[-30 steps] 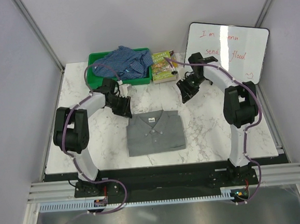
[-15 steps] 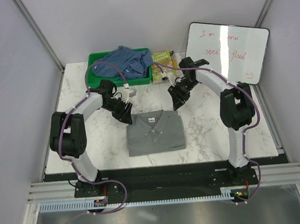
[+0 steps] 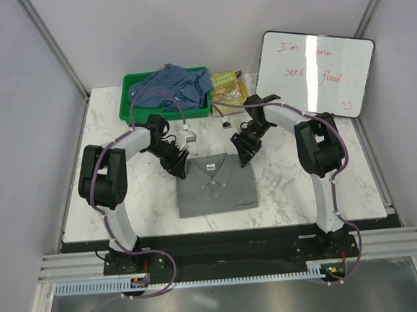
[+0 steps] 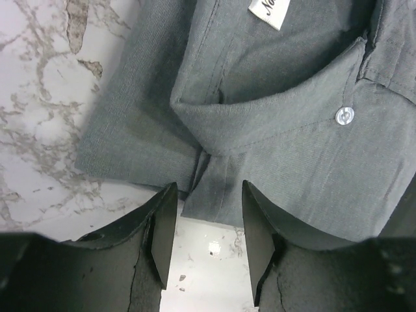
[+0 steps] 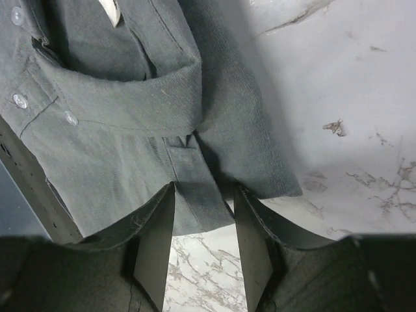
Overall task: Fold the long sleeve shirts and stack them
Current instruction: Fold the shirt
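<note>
The grey long sleeve shirt lies folded, collar up, on the marble table at the centre. A blue checked shirt is heaped in the green bin at the back. My left gripper stands open at the grey shirt's back left corner. In the left wrist view the grey shirt has its folded edge just between the tips of the gripper. My right gripper is open at the back right corner. There a flap of the grey shirt reaches into the gap of the gripper.
A book lies next to the bin. A whiteboard leans at the back right. Cables loop from both wrists above the shirt's far edge. Bare marble flanks the grey shirt on both sides.
Both arms have swung inward and down from the back of the table to the grey shirt's collar corners. Both pairs of jaws have widened.
</note>
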`<state>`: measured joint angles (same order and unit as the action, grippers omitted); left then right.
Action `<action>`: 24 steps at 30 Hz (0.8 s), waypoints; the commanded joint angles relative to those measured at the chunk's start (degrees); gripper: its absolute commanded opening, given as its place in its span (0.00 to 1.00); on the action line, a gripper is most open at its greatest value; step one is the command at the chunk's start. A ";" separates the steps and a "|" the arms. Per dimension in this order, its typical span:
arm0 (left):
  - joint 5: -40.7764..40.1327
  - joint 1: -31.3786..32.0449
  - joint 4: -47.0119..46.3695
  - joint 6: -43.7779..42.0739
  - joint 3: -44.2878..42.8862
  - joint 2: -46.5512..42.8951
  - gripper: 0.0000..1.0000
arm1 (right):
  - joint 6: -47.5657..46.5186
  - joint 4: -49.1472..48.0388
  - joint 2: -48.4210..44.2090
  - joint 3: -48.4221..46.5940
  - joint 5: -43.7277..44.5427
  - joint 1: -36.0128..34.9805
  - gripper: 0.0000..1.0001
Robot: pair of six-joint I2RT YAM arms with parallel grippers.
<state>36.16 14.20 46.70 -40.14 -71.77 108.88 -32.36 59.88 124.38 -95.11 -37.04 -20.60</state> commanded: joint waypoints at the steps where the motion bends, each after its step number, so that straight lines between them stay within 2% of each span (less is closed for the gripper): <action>1: 0.40 0.83 0.76 -4.07 -1.80 0.63 0.51 | -0.77 -1.43 -0.36 0.28 -0.49 -0.76 0.48; 4: 0.23 1.18 1.29 -5.03 -1.10 0.02 0.46 | -0.95 -1.08 -1.06 0.28 -0.40 -0.85 0.42; 6: 0.40 1.27 1.73 -5.39 -1.01 0.02 0.38 | -0.95 -0.90 -1.42 0.19 -0.23 -0.85 0.37; 15: 0.93 1.19 5.06 -6.00 -2.58 -2.27 0.04 | -0.86 0.41 -2.73 -0.42 0.74 -0.76 0.10; 16: 0.93 1.27 5.33 -5.92 -3.02 -2.62 0.02 | -0.86 0.50 -2.74 -0.60 0.74 -0.93 0.03; 17: 1.01 1.27 5.94 -6.09 -3.20 -3.06 0.02 | -0.86 0.59 -2.91 -1.04 0.74 -0.76 0.00; 24: -0.21 1.27 6.21 -4.51 -6.89 -2.89 0.02 | -0.16 0.42 -3.26 -3.24 0.74 -0.85 0.00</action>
<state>36.10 15.27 52.07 -43.68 -75.00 107.98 -32.36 60.23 123.92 -95.26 -36.16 -21.28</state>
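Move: The shirt's left shoulder lies between my left fingers, its pinch spot about 1 cm back; the right shoulder is right at my right fingertips. The collar label lies some 8 cm to the right of my left hand and about 1 cm ahead, and roughly 9 cm left of my right hand and level with it. The green box's middle is about 26 cm ahead of my left hand and 3 cm to its left. I shut both half-open grippers together, down at the table, so each pinches the gray shirt at its own shoulder, either side of the collar. My left hand draws back about 1 cm towards the near edge as it closes, then rises nearly 2 cm and eases forward again with its shoulder; my right hand stays put, holding the other one. ##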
